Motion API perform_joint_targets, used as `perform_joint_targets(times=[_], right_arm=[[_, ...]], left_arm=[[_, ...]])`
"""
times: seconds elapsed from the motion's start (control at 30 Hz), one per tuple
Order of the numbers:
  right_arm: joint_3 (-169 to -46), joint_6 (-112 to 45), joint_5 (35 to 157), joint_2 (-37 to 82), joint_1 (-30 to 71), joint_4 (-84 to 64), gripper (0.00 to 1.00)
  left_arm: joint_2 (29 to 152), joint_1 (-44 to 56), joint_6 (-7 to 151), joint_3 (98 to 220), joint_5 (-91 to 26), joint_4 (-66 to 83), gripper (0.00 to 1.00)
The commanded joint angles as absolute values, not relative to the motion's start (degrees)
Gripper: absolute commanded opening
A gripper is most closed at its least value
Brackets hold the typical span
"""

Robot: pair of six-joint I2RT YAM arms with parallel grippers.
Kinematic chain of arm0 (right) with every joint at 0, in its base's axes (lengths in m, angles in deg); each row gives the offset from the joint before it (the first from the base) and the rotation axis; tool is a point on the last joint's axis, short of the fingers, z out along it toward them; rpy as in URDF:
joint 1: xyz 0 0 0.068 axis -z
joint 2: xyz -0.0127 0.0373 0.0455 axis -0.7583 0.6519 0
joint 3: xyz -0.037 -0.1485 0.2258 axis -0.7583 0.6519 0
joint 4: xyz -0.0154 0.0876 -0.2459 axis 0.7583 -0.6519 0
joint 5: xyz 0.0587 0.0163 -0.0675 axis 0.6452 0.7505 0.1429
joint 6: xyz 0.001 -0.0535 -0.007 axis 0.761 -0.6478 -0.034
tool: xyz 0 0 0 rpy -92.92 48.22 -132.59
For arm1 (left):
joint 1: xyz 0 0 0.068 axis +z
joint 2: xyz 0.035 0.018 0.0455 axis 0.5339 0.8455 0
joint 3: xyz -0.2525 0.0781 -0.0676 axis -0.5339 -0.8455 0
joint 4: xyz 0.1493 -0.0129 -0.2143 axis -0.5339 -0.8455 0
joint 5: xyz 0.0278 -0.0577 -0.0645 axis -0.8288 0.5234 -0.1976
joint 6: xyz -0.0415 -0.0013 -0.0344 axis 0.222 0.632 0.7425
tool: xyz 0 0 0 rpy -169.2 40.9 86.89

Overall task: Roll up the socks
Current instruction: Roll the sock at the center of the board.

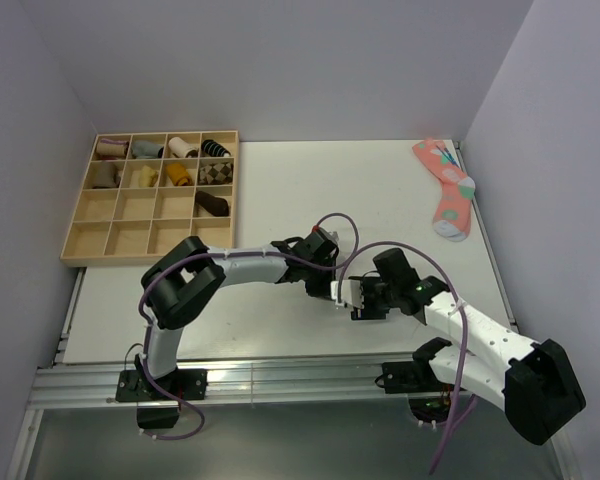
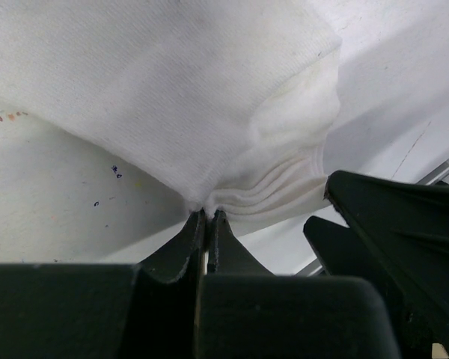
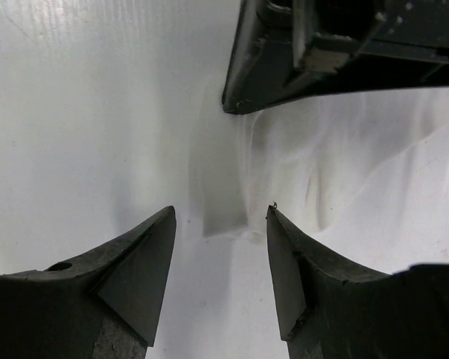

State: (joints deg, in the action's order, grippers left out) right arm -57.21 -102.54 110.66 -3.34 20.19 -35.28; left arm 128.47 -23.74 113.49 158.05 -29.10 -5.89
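The white socks (image 2: 172, 90) fill the upper part of the left wrist view as a bunched, layered fold lying on the white table. My left gripper (image 2: 207, 212) is shut on the near edge of that fold. From above, the socks (image 1: 341, 291) are hidden by the two grippers. My right gripper (image 3: 221, 215) is open just short of the fabric (image 3: 337, 172), with nothing between its fingers. Its dark fingers (image 2: 393, 224) show at the right of the left wrist view. The left gripper (image 1: 325, 272) and right gripper (image 1: 358, 300) meet near the table's middle front.
A wooden compartment tray (image 1: 148, 258) stands at the back left, with several tan, grey, brown and black sock rolls in its upper cells. A coral-pink dotted sock (image 1: 448, 195) lies at the back right. A metal rail (image 1: 280, 378) runs along the table's near edge.
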Motion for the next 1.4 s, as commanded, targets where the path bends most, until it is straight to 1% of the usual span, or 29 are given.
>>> perform_joint_targets(times=[0.0,0.23,0.3,0.63,0.73,0.83,1.0,1.03,1.13,1.17,1.37], right_arm=[[-59.1,-103.3,112.1,-4.3,19.0,-36.5,0.59],[-59.3,-102.7,111.0,-1.8,16.3,-35.7,0.56],[-59.1,-102.5,110.3,-1.2,15.6,-35.1,0.54],[-58.3,-100.9,106.2,3.7,15.0,-29.3,0.49],[-58.1,-100.7,106.0,4.2,15.0,-28.3,0.49],[-58.5,-99.5,105.6,5.4,15.0,-27.2,0.43],[-58.4,-98.0,104.0,6.8,15.2,-25.7,0.38],[-58.8,-98.0,104.1,7.1,15.3,-26.4,0.32],[-60.2,-97.3,105.3,8.3,16.1,-28.7,0.24],[-60.9,-97.3,105.8,8.6,16.4,-29.6,0.22],[-66.0,-98.0,110.1,12.7,21.5,-36.4,0.20]], left_arm=[[131.2,-23.6,111.7,158.7,-30.3,-10.2,0.00],[131.5,-23.6,111.7,158.7,-30.0,-9.8,0.00],[131.6,-23.6,111.7,158.7,-29.9,-9.7,0.00],[131.7,-23.6,111.1,158.7,-29.5,-9.7,0.00],[131.7,-23.6,111.0,158.6,-29.2,-9.4,0.00],[131.6,-23.6,111.1,158.2,-29.1,-9.1,0.00],[130.9,-23.5,111.5,157.3,-29.0,-8.2,0.00],[130.7,-23.6,111.7,157.1,-29.0,-8.0,0.00],[129.8,-23.6,112.7,156.2,-29.6,-7.0,0.01],[129.2,-23.6,113.1,155.8,-29.8,-6.4,0.02],[125.5,-23.6,117.5,151.4,-32.6,-0.6,0.04]])
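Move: The free end of the white sock's fold lies just under the open right fingers, about 1 cm ahead, 1 cm left and 2 cm down. From the right hand, the left fingertips, already pinching the roll, are some 5 cm left and 2 cm ahead, and the sock's flat body is about 6 cm ahead and 3 cm left. From the left hand, the free end is roughly 4 cm right and 2 cm back. Right hand eases back-left, sinks 2 cm, then slides forward about 3 cm, pinching the fold; left keeps hold. ##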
